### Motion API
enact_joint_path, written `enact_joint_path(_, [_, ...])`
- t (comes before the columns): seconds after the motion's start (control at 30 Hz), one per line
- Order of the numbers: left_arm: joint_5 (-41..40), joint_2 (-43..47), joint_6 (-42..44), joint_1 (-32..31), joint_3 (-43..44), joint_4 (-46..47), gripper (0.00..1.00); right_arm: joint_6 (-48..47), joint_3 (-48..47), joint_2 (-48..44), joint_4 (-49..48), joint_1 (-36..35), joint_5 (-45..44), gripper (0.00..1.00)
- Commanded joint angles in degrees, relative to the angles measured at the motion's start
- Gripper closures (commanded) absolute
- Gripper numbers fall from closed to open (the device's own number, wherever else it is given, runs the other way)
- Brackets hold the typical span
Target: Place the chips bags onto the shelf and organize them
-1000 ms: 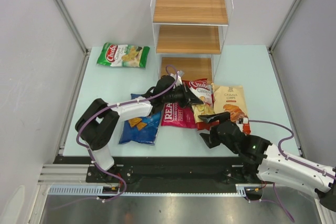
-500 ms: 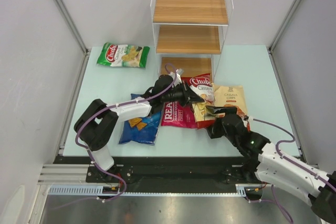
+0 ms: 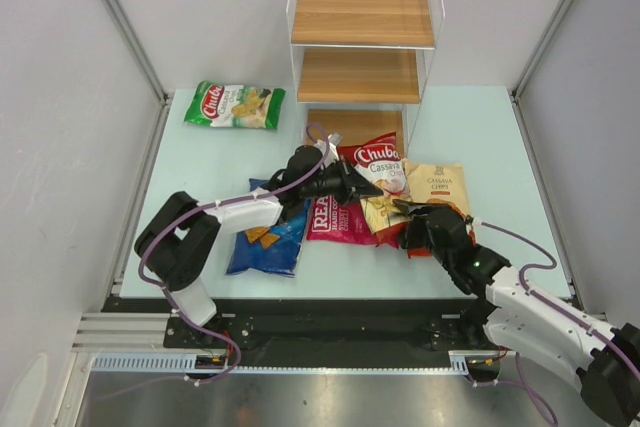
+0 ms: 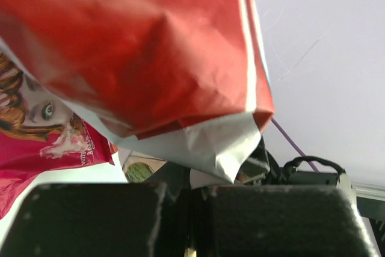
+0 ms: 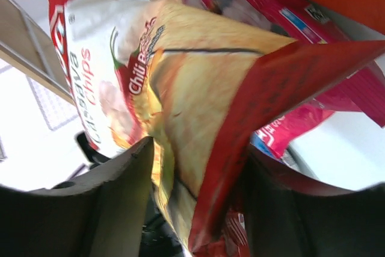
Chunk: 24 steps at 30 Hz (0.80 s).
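My left gripper (image 3: 352, 185) (image 4: 192, 188) is shut on the silver edge seam of the red Chuba cassava bag (image 3: 378, 172) (image 4: 150, 46) and holds it tilted up off the table in front of the shelf (image 3: 365, 75). My right gripper (image 3: 412, 222) (image 5: 198, 148) is closing on that bag's lower end (image 5: 198, 88), its fingers still open around it. The pink Real bag (image 3: 335, 219) lies flat under the red bag. The blue Doritos bag (image 3: 265, 242) lies to its left, and the orange-and-cream bag (image 3: 440, 187) to its right. The green Chuba bag (image 3: 235, 104) lies at the far left.
The shelf's three wooden boards carry no bags, and its lowest board (image 3: 350, 125) is just behind the lifted bag. Grey walls close in the table (image 3: 480, 137) on the left, right and back.
My left gripper has kept holding the red bag up and has barely moved. My right gripper has come forward from the near edge and is closing its fingers on the bag's lower end.
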<state>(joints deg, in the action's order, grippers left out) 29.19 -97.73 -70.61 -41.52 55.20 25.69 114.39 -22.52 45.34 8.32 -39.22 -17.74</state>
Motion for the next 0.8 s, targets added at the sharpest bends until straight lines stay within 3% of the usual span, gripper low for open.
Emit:
enact_joint_path(0.0, [5.8,3.6,-1.8,0.1,-0.9,3.7,1.0,7.5,-2.4,-2.4,-0.7,3.8,-0.3,0.46])
enact_joint_path(0.1, [6.6,3.9,-2.0,0.2,-1.2,3.5,1.0,5.2,-2.3,-2.4,-2.0,5.5,0.6,0.71])
enact_joint_path(0.13, [6.8,3.8,-2.0,0.2,-1.1,3.3,1.0,4.5,-2.3,-2.4,-2.4,5.8,1.6,0.86])
enact_joint_path(0.2, [7.5,3.4,-2.2,0.4,-1.1,3.2,0.99,3.1,-2.3,-1.8,-3.8,6.7,3.2,0.94])
enact_joint_path(0.23, [7.7,3.1,-2.3,0.5,-1.0,3.2,0.93,2.9,-2.2,-1.6,-4.4,6.9,3.5,0.99])
enact_joint_path(0.27, [8.1,2.9,-2.6,0.5,-0.9,3.3,0.87,2.6,-2.2,-1.4,-5.2,6.9,3.6,1.0])
enact_joint_path(0.3, [8.2,2.8,-2.6,0.6,-0.9,3.3,0.7,1.8,-2.3,-1.3,-5.7,6.9,4.1,1.0])
enact_joint_path(0.4, [8.3,3.2,-2.3,1.7,-1.0,2.2,0.46,-0.4,-2.8,-1.4,-5.7,7.7,6.4,1.0])
enact_joint_path(0.53, [6.4,6.4,2.8,5.3,-0.1,-7.5,0.36,-3.2,-3.7,-4.0,-2.4,9.4,9.6,1.0])
enact_joint_path(0.77, [1.9,14.1,13.0,13.2,0.5,-27.2,0.33,-12.7,-10.7,-5.8,6.5,11.9,14.9,1.0])
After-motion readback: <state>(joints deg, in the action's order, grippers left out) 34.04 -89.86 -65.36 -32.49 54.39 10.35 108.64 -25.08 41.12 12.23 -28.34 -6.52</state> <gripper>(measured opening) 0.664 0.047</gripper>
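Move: The Chuba bag hangs between the two hands: its middle is about 6 cm ahead, 6 cm left and slightly above the right hand, its red bottom edge already between those open fingers. From the shut left hand, the same middle is some 3 cm ahead. On the table some 14 cm below the right hand, the pink bag lies roughly 12 cm ahead and 11 cm left, the gold chips bag about 12 cm ahead and 12 cm right. Rightward and up by only about 2 cm each, the right hand shuts its half-open fingers on the red bottom edge of the Chuba bag and keeps the pinch. The left hand then opens, lets go, eases back a centimetre and pulls away some 6 cm to the left and slightly forward, fingers wide. ##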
